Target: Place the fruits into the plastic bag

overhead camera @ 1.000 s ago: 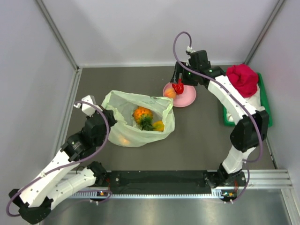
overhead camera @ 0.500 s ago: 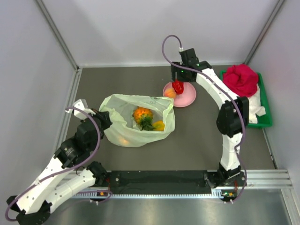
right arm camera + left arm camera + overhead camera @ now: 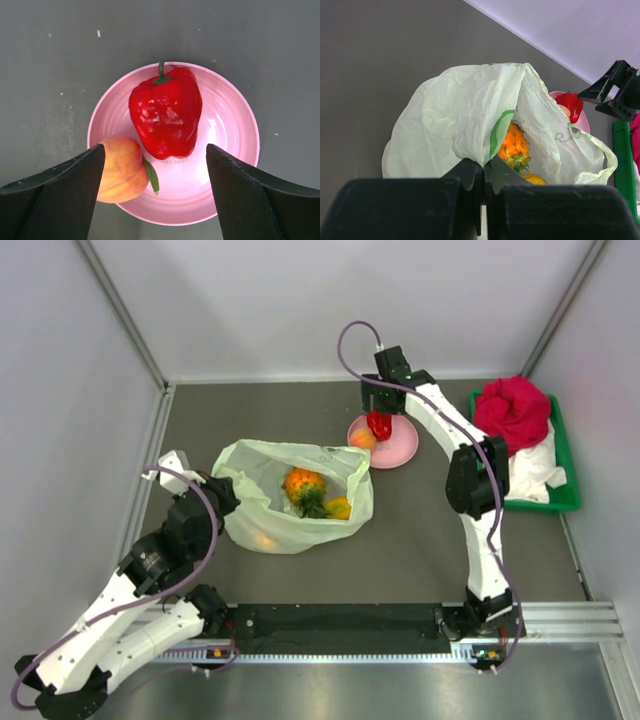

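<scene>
The pale-green plastic bag lies open mid-table; it also shows in the left wrist view. Inside it sit an orange pineapple and a yellow-orange fruit. My left gripper is shut on the bag's left edge. On the pink plate lie a red pepper-like fruit and an orange peach-like fruit. My right gripper is open above the plate, its fingers on either side of the two fruits, touching neither.
A green tray at the right edge holds a red cloth bundle and white cloth. Grey walls close in the table at the back and sides.
My right gripper has come down toward the plate, and the right arm has folded in. The left arm shifted slightly down-left with the bag edge.
</scene>
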`<state>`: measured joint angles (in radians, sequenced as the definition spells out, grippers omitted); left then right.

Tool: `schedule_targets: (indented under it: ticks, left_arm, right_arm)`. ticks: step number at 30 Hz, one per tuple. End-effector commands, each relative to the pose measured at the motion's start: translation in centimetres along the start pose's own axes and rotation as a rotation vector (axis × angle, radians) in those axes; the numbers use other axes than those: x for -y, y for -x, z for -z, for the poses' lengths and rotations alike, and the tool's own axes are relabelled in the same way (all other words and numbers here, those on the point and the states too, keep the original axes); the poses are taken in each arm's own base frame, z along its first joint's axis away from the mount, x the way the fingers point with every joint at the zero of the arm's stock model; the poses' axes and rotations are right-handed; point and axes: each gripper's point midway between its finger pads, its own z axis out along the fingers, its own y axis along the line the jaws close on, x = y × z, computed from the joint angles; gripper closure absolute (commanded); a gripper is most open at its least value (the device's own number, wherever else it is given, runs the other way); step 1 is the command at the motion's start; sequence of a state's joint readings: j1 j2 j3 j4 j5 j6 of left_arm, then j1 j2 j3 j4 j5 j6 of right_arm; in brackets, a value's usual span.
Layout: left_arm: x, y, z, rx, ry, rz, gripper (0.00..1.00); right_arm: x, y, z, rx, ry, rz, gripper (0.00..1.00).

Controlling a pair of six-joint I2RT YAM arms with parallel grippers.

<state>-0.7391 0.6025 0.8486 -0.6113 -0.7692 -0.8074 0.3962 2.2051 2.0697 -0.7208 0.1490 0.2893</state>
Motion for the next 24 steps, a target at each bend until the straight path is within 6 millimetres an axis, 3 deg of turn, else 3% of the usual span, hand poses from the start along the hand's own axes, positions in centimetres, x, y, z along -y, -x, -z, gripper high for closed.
schedule_targets:
  ticks: [1,11,24]
  left_arm:
    - [-0.8,0.4,0.0,0.029,0.026,0.004,1.0]
    - [-0.1,-0.4,-0.8,0.014,0.023,-0.002,1.0]
    - [-0.1,-0.6,-1.2,0.022,0.037,-0.003,1.0]
  right_arm:
    - [0.8,2.0,-0.4,0.073,-0.05,-0.019,0.19]
    - [-0.1,0.5,-3.0,0.018,-0.01,-0.015,0.19]
    - [1.0,-0.7,-5.4,-0.014,-0.068,0.019,0.2]
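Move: The red pepper lies about 3 cm ahead of the right gripper, level with it sideways, its middle some 8 cm below. On the same pink plate, centred under the gripper about 2 cm to the right and 1 cm back, the peach sits 5 cm left and 2 cm back. The open bag's middle is roughly 21 cm left and 14 cm back. From the left gripper the pepper is about 30 cm ahead, 32 cm right and well below. Lower the right gripper about 6 cm, nearly straight down with only a slight forward drift, over the red pepper until the spread fingertips come close on either side of it. Keep the fingers wide open and don't close yet; ease off at the bottom. Let the left gripper keep its shut hold on the bag's rim, sinking barely 1.5 cm. ##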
